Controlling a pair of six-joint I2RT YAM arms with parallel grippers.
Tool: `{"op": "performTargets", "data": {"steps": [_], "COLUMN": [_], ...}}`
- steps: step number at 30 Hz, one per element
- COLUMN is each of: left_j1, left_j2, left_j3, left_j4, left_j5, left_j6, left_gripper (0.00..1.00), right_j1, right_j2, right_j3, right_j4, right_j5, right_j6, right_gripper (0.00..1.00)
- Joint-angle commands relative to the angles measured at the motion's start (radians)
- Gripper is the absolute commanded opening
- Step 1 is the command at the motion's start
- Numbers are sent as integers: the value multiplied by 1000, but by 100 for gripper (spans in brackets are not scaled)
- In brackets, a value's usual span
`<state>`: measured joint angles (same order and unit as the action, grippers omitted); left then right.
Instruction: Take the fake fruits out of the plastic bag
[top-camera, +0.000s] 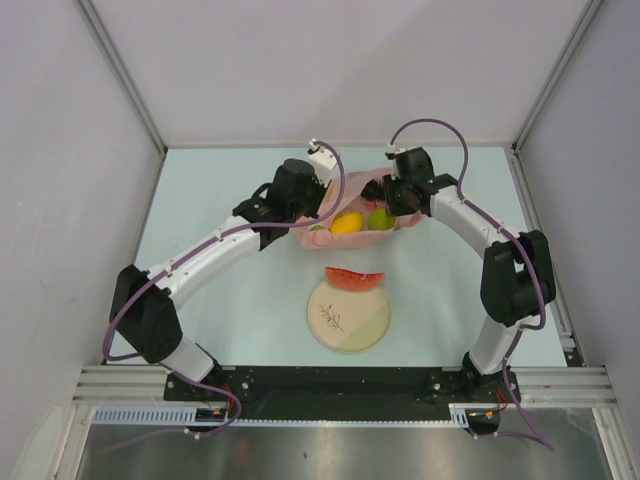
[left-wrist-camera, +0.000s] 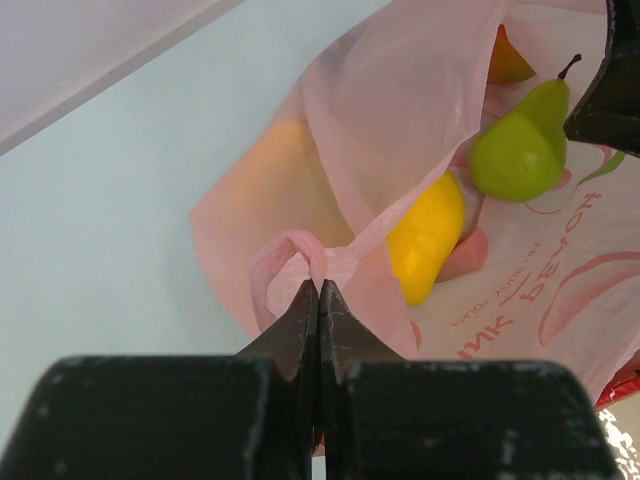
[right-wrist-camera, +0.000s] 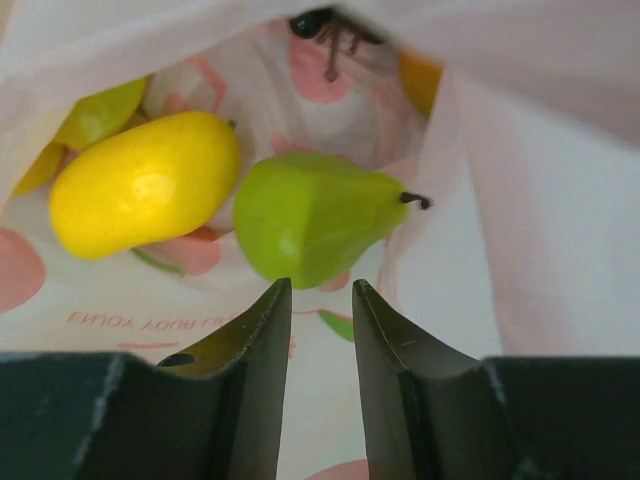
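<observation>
The pink plastic bag (top-camera: 362, 190) lies open at the far middle of the table. My left gripper (left-wrist-camera: 318, 287) is shut on a bunched fold of the plastic bag (left-wrist-camera: 350, 130) at its left rim. Inside lie a yellow fruit (right-wrist-camera: 145, 185), a green pear (right-wrist-camera: 310, 230), a yellow-green piece (right-wrist-camera: 100, 112) and a dark stemmed piece (right-wrist-camera: 322, 25). My right gripper (right-wrist-camera: 320, 285) is inside the bag's mouth, open, its tips just short of the pear with nothing between them. From above, the yellow fruit (top-camera: 347, 223) and pear (top-camera: 380, 218) show in the bag. A red watermelon slice (top-camera: 353, 278) rests on the plate's far rim.
The round cream plate (top-camera: 360, 325) with a sprig drawing sits between the bag and the arm bases. White walls with metal rails enclose the table on the left, right and far sides.
</observation>
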<state>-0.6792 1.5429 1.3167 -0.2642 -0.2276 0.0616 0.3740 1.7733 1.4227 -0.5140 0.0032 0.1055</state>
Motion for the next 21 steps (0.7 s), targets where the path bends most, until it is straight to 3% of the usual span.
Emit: {"op": "performTargets", "data": {"steps": [1,8,21], "left_j1": [-5,-6,-6], "left_j2": [-40,-49,-15], "left_j3": [-8,-39,-20], "left_j4": [14,10,-4], "left_j5": [22,36,53], "left_j6": [15,0,-17], "left_gripper": [0,0,0], "right_j1": [-1,-27,-50], "right_j2": [28,75,179], "right_j3": [28,76,127], "right_j4": [65,91,173], "right_j5": [165,233,117], "right_j6": [7,-3,-55], "right_gripper": [35,40,38]}}
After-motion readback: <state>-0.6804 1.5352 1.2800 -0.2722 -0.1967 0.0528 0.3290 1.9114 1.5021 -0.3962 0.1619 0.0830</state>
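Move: The orange-red fruit deep in the bag lies about 7 cm ahead of the right hand, straight in line and some 4 cm below. Nearer is the green pear, 2 cm ahead, 1 cm left and 4 cm down; the dark grapes are 7 cm ahead and 4 cm left, the yellow fruit level but 9 cm left. From the left hand, the orange-red fruit lies roughly 9 cm ahead, 17 cm right and 12 cm lower. Bag film comes to lie across the right fingers as they push past the pear into the far right part of the bag, staying partly open: about 6 cm forward, the first half also drifting some 3 cm right, towards the orange-red fruit. The left hand keeps its pinch on the rim and sinks 1.5 cm. ##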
